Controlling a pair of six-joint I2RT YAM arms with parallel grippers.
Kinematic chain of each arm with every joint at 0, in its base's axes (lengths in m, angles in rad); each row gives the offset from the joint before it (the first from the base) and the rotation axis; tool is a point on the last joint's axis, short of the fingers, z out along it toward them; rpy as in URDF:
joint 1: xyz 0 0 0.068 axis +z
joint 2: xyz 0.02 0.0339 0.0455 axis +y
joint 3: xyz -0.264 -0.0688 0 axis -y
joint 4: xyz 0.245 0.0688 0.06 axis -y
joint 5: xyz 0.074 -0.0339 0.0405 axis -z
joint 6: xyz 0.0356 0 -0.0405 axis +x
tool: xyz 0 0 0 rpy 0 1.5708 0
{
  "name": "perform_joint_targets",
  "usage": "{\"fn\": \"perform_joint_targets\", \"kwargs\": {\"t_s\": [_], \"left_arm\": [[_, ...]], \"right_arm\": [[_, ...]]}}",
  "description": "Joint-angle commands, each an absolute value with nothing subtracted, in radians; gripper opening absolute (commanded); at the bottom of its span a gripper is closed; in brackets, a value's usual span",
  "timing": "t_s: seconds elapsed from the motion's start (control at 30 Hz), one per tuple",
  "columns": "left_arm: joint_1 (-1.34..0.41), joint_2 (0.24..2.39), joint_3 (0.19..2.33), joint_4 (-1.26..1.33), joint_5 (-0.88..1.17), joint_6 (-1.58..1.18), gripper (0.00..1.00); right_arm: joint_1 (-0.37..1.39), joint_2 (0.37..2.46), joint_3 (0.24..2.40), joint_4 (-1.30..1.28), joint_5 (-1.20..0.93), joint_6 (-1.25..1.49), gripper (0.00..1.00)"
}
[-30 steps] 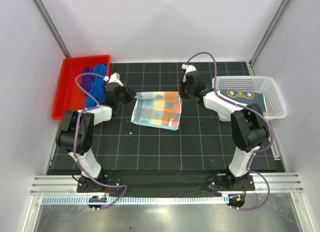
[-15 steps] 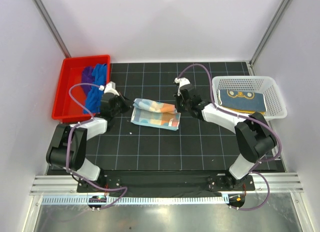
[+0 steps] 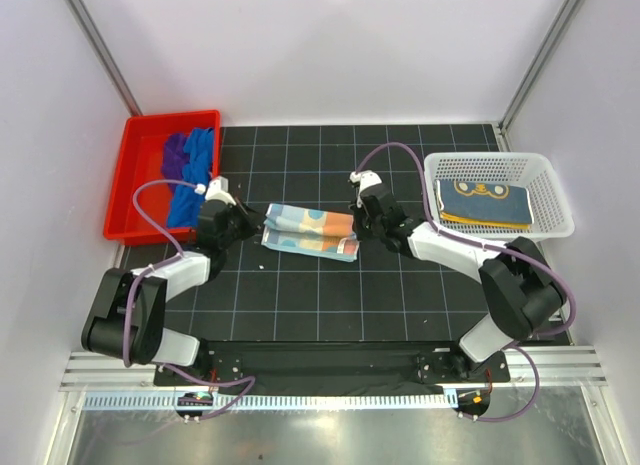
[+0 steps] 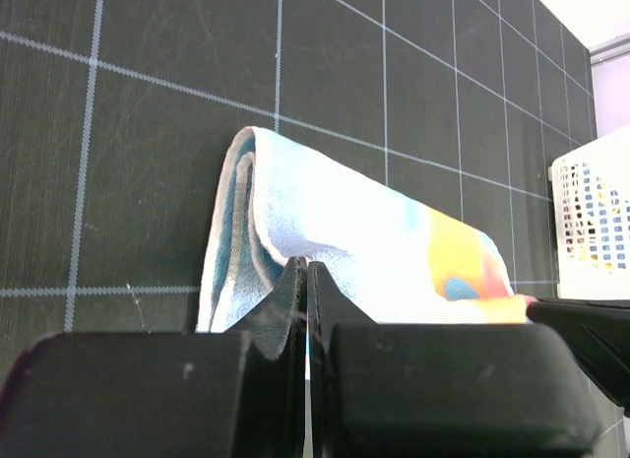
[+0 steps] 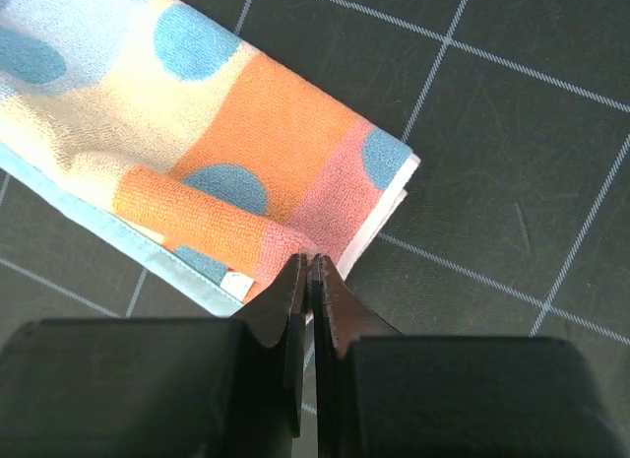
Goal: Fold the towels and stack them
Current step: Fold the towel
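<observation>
The patterned yellow-orange and pale towel (image 3: 308,231) lies folded into a narrow band on the black grid mat. My left gripper (image 3: 258,223) is shut on its left end and my right gripper (image 3: 360,228) on its right end. In the left wrist view the towel (image 4: 335,231) rolls over itself just past the pinched tips of the left gripper (image 4: 306,271). The right wrist view has the right gripper (image 5: 308,264) nipping a pink-orange fold of the towel (image 5: 226,153). A royal blue towel (image 3: 192,180) and a deep purple towel (image 3: 175,153) lie bunched in the red tray.
The red tray (image 3: 125,180) stands at the far left edge of the mat. At the far right, a white mesh basket (image 3: 500,157) holds a folded dark blue and yellow cloth (image 3: 485,203). Grey walls close in the back and sides.
Both grippers came down and toward the near side with the towel's far edge, folding the spread towel over itself into a narrow band. Both stayed shut.
</observation>
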State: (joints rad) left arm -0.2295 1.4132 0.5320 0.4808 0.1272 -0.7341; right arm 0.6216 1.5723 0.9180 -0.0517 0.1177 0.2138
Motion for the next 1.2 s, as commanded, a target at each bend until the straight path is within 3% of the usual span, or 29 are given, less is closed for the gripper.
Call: {"fn": "perform_joint_targets", "kwargs": {"t_s": [0.0, 0.4, 0.47, 0.63, 0.7, 0.9, 1.17], "left_arm": [[-0.235, 1.370, 0.514, 0.517, 0.098, -0.744, 0.00], [-0.241, 1.353, 0.474, 0.494, 0.063, -0.764, 0.00], [-0.242, 1.361, 0.468, 0.494, 0.069, -0.770, 0.00], [-0.242, 1.373, 0.449, 0.494, 0.066, -0.788, 0.11], [-0.242, 1.371, 0.440, 0.492, 0.066, -0.793, 0.23], [-0.245, 1.315, 0.442, 0.419, 0.035, -0.790, 0.39], [-0.311, 1.210, 0.518, 0.215, -0.113, -0.724, 0.42]], "right_arm": [[0.641, 1.503, 0.905, -0.006, 0.141, 0.227, 0.03], [0.687, 1.508, 0.865, -0.006, 0.144, 0.239, 0.03], [0.690, 1.509, 0.862, -0.006, 0.141, 0.241, 0.07], [0.695, 1.494, 0.847, -0.005, 0.129, 0.247, 0.22], [0.696, 1.476, 0.842, -0.012, 0.114, 0.256, 0.28], [0.696, 1.433, 0.854, -0.081, 0.138, 0.279, 0.34], [0.698, 1.462, 0.887, -0.124, 0.138, 0.311, 0.34]]}}
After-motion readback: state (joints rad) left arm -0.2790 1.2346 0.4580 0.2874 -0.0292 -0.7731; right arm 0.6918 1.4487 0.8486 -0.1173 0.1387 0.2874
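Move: The near edge of the striped, dotted towel is where both hands are taking its raised far edge: its left corner is about 4 cm back and 4 cm below the left hand, its right corner about 5 cm back and 3 cm below the right hand. The towel's middle lies some 14 cm right and 3 cm back of the left hand. The red bin's middle is roughly 30 cm left and 14 cm ahead of that hand; the white basket's is about 42 cm right and 9 cm ahead of the right hand. The towel's raised edge, still pinched at its corners, is drawn back and laid onto the near edge: both hands ease back some 3 cm, the left sinking about 3 cm too, the right about 1 cm. Low at the near corners both grippers open and let go, then lift about 2 cm, the left still backing off. ##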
